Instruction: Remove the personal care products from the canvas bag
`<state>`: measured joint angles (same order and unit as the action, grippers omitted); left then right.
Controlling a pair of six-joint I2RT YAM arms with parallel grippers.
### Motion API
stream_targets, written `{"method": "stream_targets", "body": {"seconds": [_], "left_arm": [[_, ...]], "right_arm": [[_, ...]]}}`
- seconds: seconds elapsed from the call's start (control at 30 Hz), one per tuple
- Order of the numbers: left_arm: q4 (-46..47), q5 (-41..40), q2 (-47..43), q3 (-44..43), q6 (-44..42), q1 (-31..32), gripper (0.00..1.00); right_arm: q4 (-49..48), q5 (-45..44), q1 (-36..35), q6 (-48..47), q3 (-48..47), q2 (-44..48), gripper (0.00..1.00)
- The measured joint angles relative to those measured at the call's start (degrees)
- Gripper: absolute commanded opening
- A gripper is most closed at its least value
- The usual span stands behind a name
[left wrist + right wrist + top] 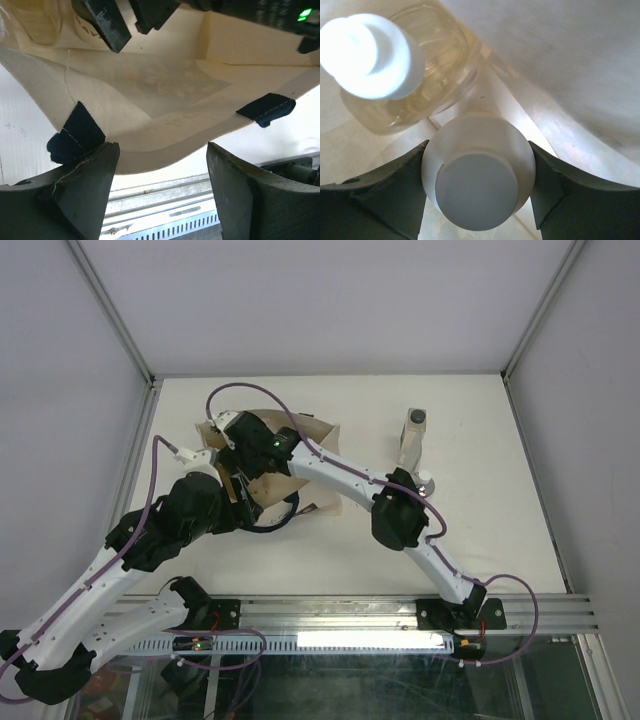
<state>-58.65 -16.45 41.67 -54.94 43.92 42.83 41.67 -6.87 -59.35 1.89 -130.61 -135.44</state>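
The beige canvas bag (318,434) lies at the table's middle left. My right gripper (226,434) reaches into its mouth. In the right wrist view it (479,146) is shut on the cream cylindrical bottle (477,175), a finger against each side. The clear amber-liquid bottle (405,75) with a white cap lies just beyond it inside the bag (570,60). My left gripper (162,150) is open at the bag's near rim (165,145), its left finger (85,175) touching a navy handle (75,132). The clear rectangular bottle (413,436) with a grey cap and a smaller white-capped one (427,481) stand outside the bag on the right.
A small dark tab (267,110) sits on the bag's rim. The right arm's elbow (400,508) hangs close beside the smaller white-capped bottle. Metal rails (350,615) run along the table's near edge, and frame walls stand at the left, right and back.
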Motion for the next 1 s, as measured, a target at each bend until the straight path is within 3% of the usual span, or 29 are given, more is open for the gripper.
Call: {"method": "stream_targets", "body": {"seconds": [0.53, 1.0], "left_arm": [[0.5, 0.0, 0.7, 0.0, 0.0, 0.0, 0.75], [1.25, 0.11, 1.66, 0.0, -0.02, 0.0, 0.75]], "right_arm": [[0.52, 12.5, 10.12, 15.13, 9.07, 15.28, 0.0], [-9.68, 28.57, 21.59, 32.37, 24.5, 31.52, 0.0]]}}
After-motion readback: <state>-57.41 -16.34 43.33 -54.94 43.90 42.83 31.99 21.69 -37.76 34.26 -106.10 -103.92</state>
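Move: The right hand already grips the cream bottle inside the bag. Its goal is the open table by the silver-topped bottle, some 40 cm to the right, 4 cm nearer the base and 6 cm lower. The tall carton stands about 11 cm beyond that bottle. The clear bottle is roughly 8 cm to the hand's left; the bag's right wall is about 20 cm right, level with it. From the left hand, the silver-topped bottle is about 38 cm right and 12 cm ahead. Keep the right fingers shut on the top of the cream bottle and draw it up out of the bag, about 17 cm. After the first few centimetres of lift, carry it some 12 cm right as well, towards the bag's right wall. Roll the wrist about 45 degrees on the way, its left side rising, so the fingers end flatter and point mostly left. ##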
